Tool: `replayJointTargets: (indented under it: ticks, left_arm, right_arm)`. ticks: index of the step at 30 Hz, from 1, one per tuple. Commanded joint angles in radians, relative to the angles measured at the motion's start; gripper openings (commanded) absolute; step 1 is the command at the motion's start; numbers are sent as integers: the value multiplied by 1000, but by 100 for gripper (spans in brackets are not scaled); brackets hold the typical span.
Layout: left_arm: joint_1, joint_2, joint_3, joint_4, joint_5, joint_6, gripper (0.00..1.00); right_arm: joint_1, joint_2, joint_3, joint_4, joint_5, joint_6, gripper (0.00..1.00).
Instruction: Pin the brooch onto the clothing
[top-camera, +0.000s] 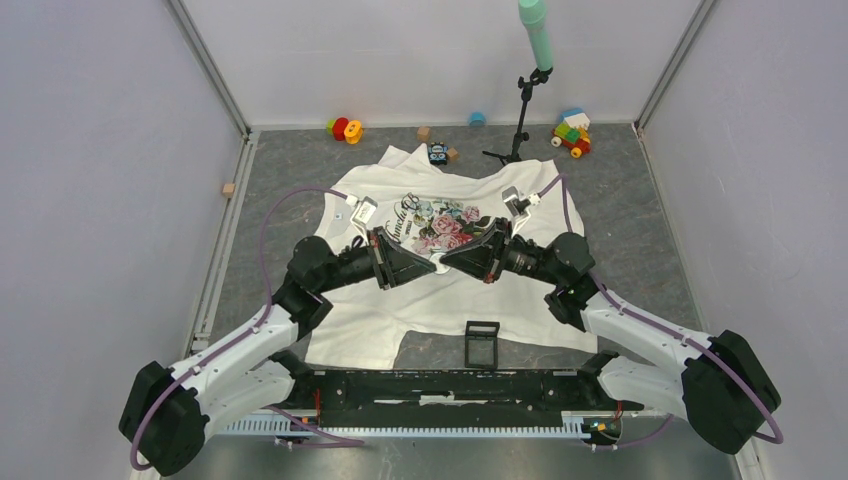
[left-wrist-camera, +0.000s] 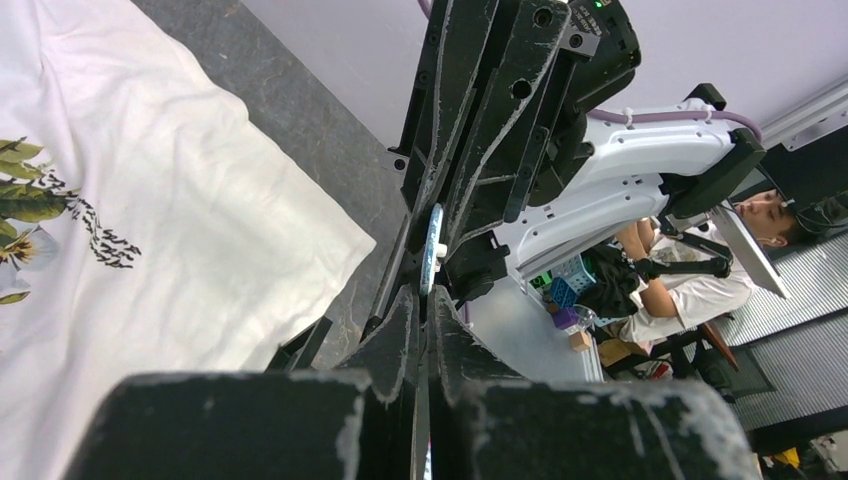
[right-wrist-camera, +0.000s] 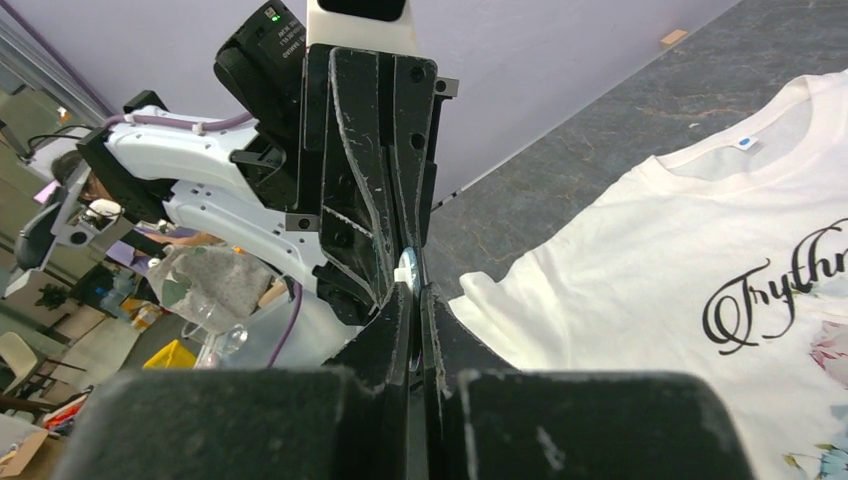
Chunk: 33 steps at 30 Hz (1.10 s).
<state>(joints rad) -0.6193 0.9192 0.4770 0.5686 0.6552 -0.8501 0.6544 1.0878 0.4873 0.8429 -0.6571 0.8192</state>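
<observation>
The clothing (top-camera: 440, 300), a white T-shirt with a rose print and black script, lies flat on the grey table. Above its chest my two grippers meet tip to tip. The brooch (left-wrist-camera: 432, 250) shows edge-on as a thin bluish disc. My left gripper (left-wrist-camera: 425, 292) is shut on its near edge, and the right gripper's fingers (left-wrist-camera: 470, 150) clamp it from the far side. In the right wrist view the brooch (right-wrist-camera: 408, 270) sits at the tips of my shut right gripper (right-wrist-camera: 415, 290). From above, the brooch shows as a small pale disc between the left gripper (top-camera: 432, 263) and right gripper (top-camera: 447, 261).
A black square frame holder (top-camera: 482, 343) stands on the shirt's hem near the arm bases. At the back lie a black-and-blue toy (top-camera: 437, 153), coloured toys (top-camera: 345, 129) (top-camera: 571, 132) and a black stand (top-camera: 520, 120). A wooden block (top-camera: 229, 189) lies at the left wall.
</observation>
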Motion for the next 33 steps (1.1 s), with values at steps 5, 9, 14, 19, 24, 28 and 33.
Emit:
replayJointTargets:
  ticks: [5, 9, 14, 19, 24, 28, 33]
  left_arm:
    - [-2, 22, 33, 50, 9, -12, 2]
    - [-2, 28, 41, 49, 14, -10, 2]
    - [-2, 28, 38, -15, -41, 1, 2]
    - [0, 52, 44, -179, -148, 24, 2]
    - [13, 61, 50, -241, -190, 20, 2]
    - [48, 60, 64, -311, -184, 45, 2]
    - [149, 56, 50, -354, -126, 37, 2]
  right_arm:
    - [43, 39, 42, -269, 86, -244, 2]
    - [58, 59, 53, -302, 102, -273, 1]
    - [59, 40, 57, -295, 88, -277, 14]
    - [59, 11, 71, -321, 69, -296, 40]
    - [55, -40, 83, -355, 101, -306, 58]
    - [45, -88, 111, -425, 171, -335, 73]
    - [29, -123, 164, -667, 422, -395, 84]
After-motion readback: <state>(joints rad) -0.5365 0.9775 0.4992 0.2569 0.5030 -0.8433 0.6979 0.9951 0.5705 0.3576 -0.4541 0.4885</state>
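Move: The brooch is pinched upright in my left fingertips, its middle about 1 cm to the right of that hand; it sits 1 cm to the left of my right hand, whose tips are still nearly shut on its pin side. The clothing is spread some 22 cm below. From my left hand, its rose print is about 15 cm ahead and 4 right, the black lettering 15 ahead and 7 left, and the empty box 9 back and 10 right. I keep the brooch shut in my left fingers and lower it about 7 cm towards the clothing, going forward some 5 cm and late also left, with a gentle twist. My right hand first sinks and goes forward with it, rolling its left side down some 15 degrees, then opens wide and lets go of the pin side, sinking further before rising a little and drawing off to the right. ##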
